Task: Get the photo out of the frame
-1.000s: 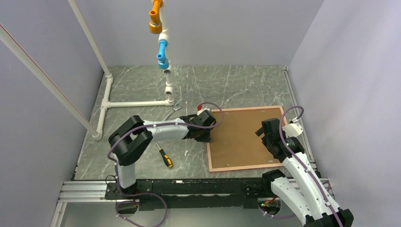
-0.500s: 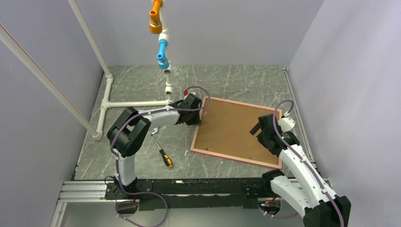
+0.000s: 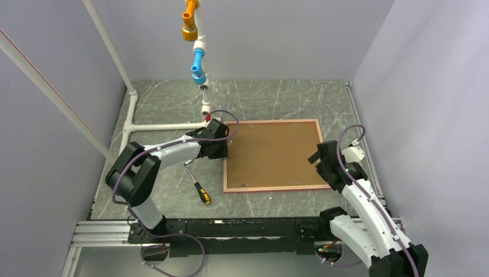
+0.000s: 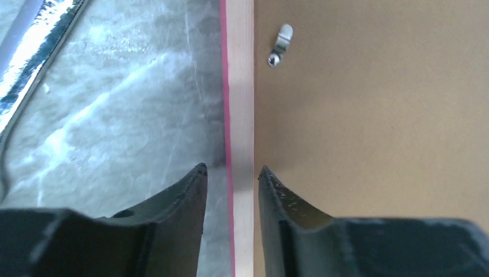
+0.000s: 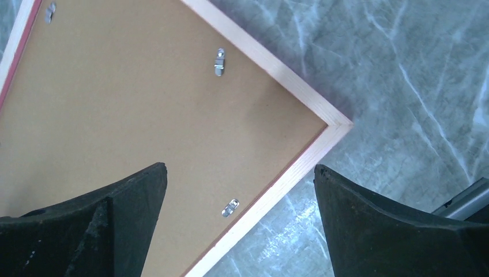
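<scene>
The frame (image 3: 271, 188) lies face down on the marble table, its brown backing board (image 3: 271, 153) up. The photo is hidden beneath that board. My left gripper (image 3: 224, 147) is at the frame's left edge. In the left wrist view the left gripper (image 4: 230, 170) straddles the pale pink-edged border (image 4: 239, 86), and a strip of table shows between the left finger and the border, so the jaws are open. My right gripper (image 3: 319, 160) hovers at the frame's right side; in the right wrist view the right gripper (image 5: 240, 168) is wide open over the corner (image 5: 334, 124).
Small metal clips (image 4: 281, 45) (image 5: 219, 60) (image 5: 230, 208) hold the board in. A yellow-handled screwdriver (image 3: 200, 190) lies left of the frame. A white pipe structure (image 3: 167, 126) with blue and orange fittings (image 3: 198, 60) stands at the back left. Walls enclose the table.
The frame has slid left and turned to lie square with the table. My left gripper moved left and back with it, and its jaws have parted. The right gripper has barely moved.
</scene>
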`<state>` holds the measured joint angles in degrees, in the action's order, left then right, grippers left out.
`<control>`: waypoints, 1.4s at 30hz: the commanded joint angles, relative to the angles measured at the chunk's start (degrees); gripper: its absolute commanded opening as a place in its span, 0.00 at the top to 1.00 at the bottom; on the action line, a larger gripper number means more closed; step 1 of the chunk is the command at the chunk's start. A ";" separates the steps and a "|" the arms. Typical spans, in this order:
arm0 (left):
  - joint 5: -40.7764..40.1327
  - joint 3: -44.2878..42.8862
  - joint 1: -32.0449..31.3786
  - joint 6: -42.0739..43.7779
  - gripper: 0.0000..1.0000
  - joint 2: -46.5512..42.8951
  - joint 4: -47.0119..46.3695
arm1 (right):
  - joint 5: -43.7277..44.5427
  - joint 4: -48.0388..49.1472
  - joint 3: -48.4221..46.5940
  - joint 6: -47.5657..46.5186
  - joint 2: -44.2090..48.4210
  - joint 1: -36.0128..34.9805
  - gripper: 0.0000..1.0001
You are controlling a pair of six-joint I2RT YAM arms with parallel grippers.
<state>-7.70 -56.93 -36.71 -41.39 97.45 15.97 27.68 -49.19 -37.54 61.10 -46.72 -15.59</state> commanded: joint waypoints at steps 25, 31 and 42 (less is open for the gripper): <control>21.04 6.75 -16.69 18.87 0.40 -25.43 -6.92 | -7.29 7.19 14.61 12.54 1.82 4.70 0.49; 20.36 6.27 -18.75 18.98 0.42 -24.65 -6.83 | -6.26 8.26 16.09 13.77 1.67 4.84 0.63; 14.62 3.40 -23.57 22.74 0.41 -19.79 -5.38 | -6.51 10.35 17.93 15.36 -0.99 4.88 0.75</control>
<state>10.79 -50.50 -57.87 -21.78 75.75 11.44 20.91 -40.18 -20.67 75.00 -46.63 -10.83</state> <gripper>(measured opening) 0.588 0.285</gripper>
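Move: The frame's near edge, left of its near-right corner, lies about 3 cm back from the right hand, level sideways, some 9 cm below; that corner is 5 cm right of this spot, a metal clip roughly 7 cm left of it and 2 cm farther out. The left hand straddles the frame's left edge; the near edge's left part lies about 14 cm back and 9 cm right, the screwdriver 11 cm back and 11 cm left. Right hand sinks about 9 cm, closing around the frame's near edge; left lifts off, swinging back-right about 15 cm. ##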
